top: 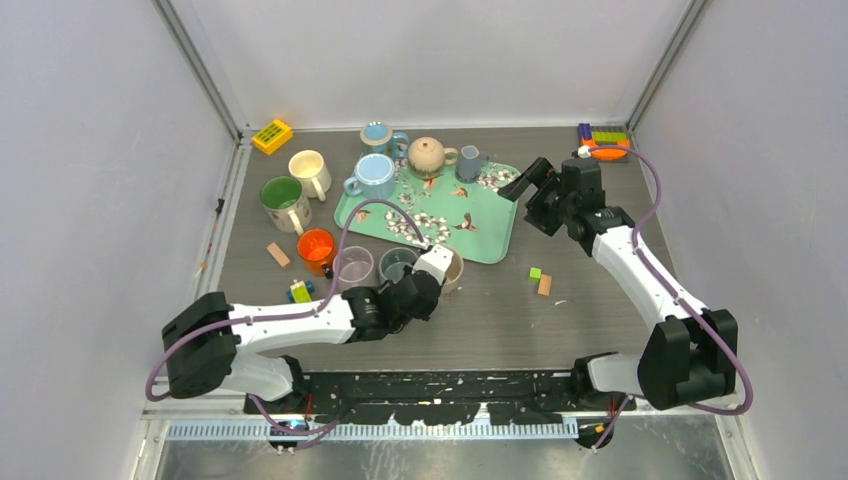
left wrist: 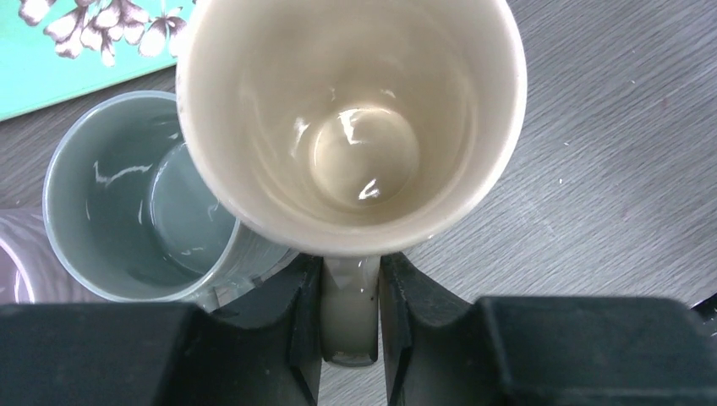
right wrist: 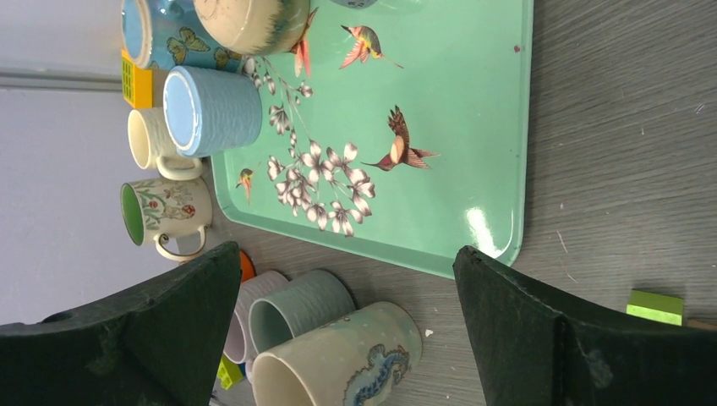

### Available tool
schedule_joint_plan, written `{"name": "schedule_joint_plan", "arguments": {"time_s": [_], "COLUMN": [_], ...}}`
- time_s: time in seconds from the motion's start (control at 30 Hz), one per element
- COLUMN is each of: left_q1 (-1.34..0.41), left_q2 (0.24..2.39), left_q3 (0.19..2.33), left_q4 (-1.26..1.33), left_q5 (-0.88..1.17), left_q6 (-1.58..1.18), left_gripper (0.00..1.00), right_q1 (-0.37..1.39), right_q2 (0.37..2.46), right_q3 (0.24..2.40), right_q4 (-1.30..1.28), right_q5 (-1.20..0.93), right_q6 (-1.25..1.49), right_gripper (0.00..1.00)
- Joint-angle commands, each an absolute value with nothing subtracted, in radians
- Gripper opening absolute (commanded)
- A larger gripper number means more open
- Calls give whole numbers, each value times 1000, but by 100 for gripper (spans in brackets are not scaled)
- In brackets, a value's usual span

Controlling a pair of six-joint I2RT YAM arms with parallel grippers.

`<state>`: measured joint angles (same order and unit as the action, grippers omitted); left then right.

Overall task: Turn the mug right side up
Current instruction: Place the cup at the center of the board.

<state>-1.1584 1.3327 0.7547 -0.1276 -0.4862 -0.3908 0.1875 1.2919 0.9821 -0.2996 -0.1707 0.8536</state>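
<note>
The mug is cream with a blue seahorse on its side. It stands mouth up on the table just in front of the tray's near edge; its inside is bare. My left gripper is opening around the mug's handle, one finger on each side. A grey mug touches the seahorse mug on its left. My right gripper hangs open over the tray's right end, holding nothing.
The mint tray carries an upside-down cream mug, a blue mug and a small grey jug. A lilac mug, an orange cup, a green-lined mug and small blocks lie around.
</note>
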Motion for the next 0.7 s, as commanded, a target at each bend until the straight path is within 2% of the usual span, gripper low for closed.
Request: {"name": "schedule_joint_plan", "arguments": {"time_s": [0.0, 0.33, 0.43, 0.63, 0.67], "left_q1": [-1155, -1156, -1157, -1155, -1154], "left_q2": [1334, 1267, 1227, 1147, 1131], "left_q3": [785, 839, 865, 963, 976], "left_q4": [-132, -277, -335, -517, -539], "left_q5": [-535, -536, -536, -580, -586], "left_q6": [-415, -448, -449, -497, -506], "left_gripper": [31, 70, 78, 99, 100], "right_q1": [185, 193, 203, 232, 234], "right_q2": [1298, 1409, 1483, 1621, 1650], "right_q3": [1011, 1105, 1171, 1302, 1330], "right_q4": [-278, -291, -281, -225, -220], "right_q5": [-187, -189, -189, -165, -164], "right_q6": [818, 698, 647, 502, 475], "right_gripper": [100, 100, 100, 100, 100]}}
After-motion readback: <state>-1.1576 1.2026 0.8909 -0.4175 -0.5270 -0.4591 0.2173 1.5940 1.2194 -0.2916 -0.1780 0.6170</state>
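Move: The left fingers hold the handle of the cream mug, whose middle lies about 5 cm ahead and 3 cm right; the grey-green mug is about 6 cm ahead and 7 cm left of the hand. From the open right hand, the blue-grey cup is roughly 9 cm ahead, 8 cm left and 11 cm below. The brown round mug stands some 9 cm left of the cup and 1 cm farther out. Left opens off the cream mug's handle, rising 5 cm; right reaches 6 cm forward towards the blue-grey cup. ##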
